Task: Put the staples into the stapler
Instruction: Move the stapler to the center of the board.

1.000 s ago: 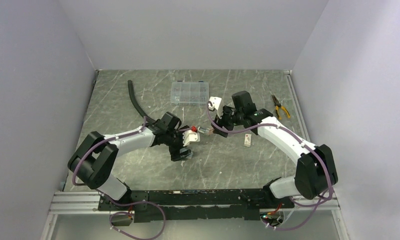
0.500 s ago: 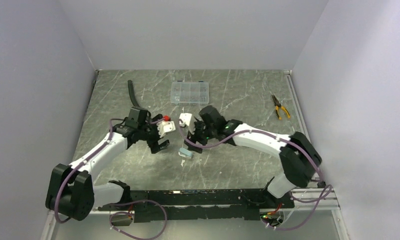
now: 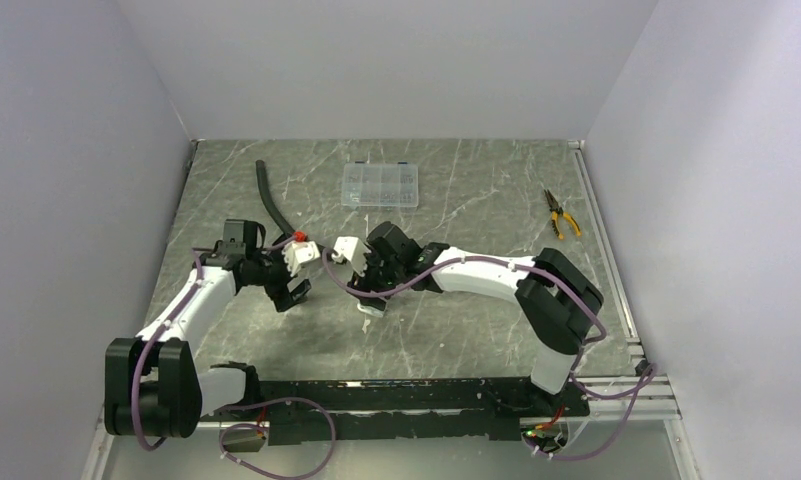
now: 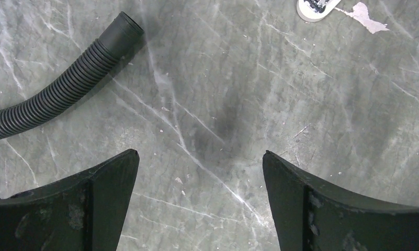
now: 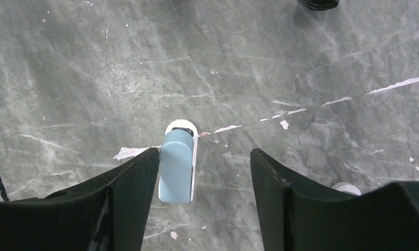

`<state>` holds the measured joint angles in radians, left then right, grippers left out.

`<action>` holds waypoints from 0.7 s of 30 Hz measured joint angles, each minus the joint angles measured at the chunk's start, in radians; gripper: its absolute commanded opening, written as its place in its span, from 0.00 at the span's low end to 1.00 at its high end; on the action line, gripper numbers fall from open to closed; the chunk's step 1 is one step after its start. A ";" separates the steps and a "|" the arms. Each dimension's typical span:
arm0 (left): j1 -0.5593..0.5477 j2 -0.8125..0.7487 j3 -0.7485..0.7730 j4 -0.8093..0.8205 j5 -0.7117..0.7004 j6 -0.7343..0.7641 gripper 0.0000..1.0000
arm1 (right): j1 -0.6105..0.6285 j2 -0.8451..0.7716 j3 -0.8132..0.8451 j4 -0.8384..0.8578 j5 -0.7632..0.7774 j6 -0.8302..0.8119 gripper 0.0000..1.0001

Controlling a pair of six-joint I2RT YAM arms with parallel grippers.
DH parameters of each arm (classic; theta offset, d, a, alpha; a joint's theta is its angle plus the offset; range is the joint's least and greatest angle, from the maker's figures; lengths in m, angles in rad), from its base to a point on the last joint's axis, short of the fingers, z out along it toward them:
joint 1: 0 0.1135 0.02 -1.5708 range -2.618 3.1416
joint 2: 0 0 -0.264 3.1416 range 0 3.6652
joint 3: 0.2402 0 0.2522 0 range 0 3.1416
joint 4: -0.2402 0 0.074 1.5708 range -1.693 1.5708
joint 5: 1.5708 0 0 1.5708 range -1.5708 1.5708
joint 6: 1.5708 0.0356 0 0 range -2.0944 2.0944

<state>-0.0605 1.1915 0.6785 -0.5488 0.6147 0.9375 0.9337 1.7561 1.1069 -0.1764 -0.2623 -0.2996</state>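
Observation:
A small stapler (image 5: pixel 177 166) with a pale blue top and a white base lies on the grey marble table (image 5: pixel 301 73). It shows from above just below the right wrist as the stapler (image 3: pixel 373 308). My right gripper (image 5: pixel 204 154) is open and straddles it; the stapler sits close against the left finger (image 5: pixel 128 193), with a wide gap to the other finger. The right gripper (image 3: pixel 372 290) hangs low over the table's middle. My left gripper (image 4: pixel 201 157) is open over bare table, and from above the left gripper (image 3: pixel 294 292) is to the stapler's left. The staples are out of view.
A black ribbed hose (image 4: pixel 66 86) lies ahead and left of the left gripper, the same hose (image 3: pixel 270 203) curving toward the back. A clear compartment box (image 3: pixel 380 185) stands at the back middle, yellow-handled pliers (image 3: pixel 562 214) at the back right. Grey walls enclose three sides.
Both arms swung leftward. The right gripper came across and down over the stapler, while the left gripper drew away from it to the left.

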 measured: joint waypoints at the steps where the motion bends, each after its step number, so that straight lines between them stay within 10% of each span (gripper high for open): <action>1: 0.005 0.000 0.000 -0.002 0.004 0.006 0.93 | 0.003 0.003 0.004 -0.002 0.001 0.002 0.63; 21: 0.018 0.035 0.014 -0.008 0.091 0.039 0.93 | 0.040 0.043 0.020 -0.018 0.002 0.001 0.46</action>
<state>-0.0422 1.2266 0.6926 -0.5568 0.7055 0.9764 0.9733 1.7988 1.1267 -0.1944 -0.2607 -0.2989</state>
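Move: The blue-topped stapler lies almost beneath the right hand, about 2 cm back from it, neither left nor right, and some 4 cm down. From that hand, the end of the black hose is about 10 cm ahead and 7 cm left. A white round-ended piece lies about 9 cm ahead and 9 cm to the right, both near table height. From the idle left hand the stapler is about 16 cm right, 3 cm back and 5 cm down. Over the stapler, the right hand eases back and down by about 1.5 cm each with a slight drift left, bringing the stapler between the fingers, then stays there while the fingers go on closing by roughly a third of their gap. They draw in towards the stapler's long sides, the rear finger very close; contact can't be made out. ##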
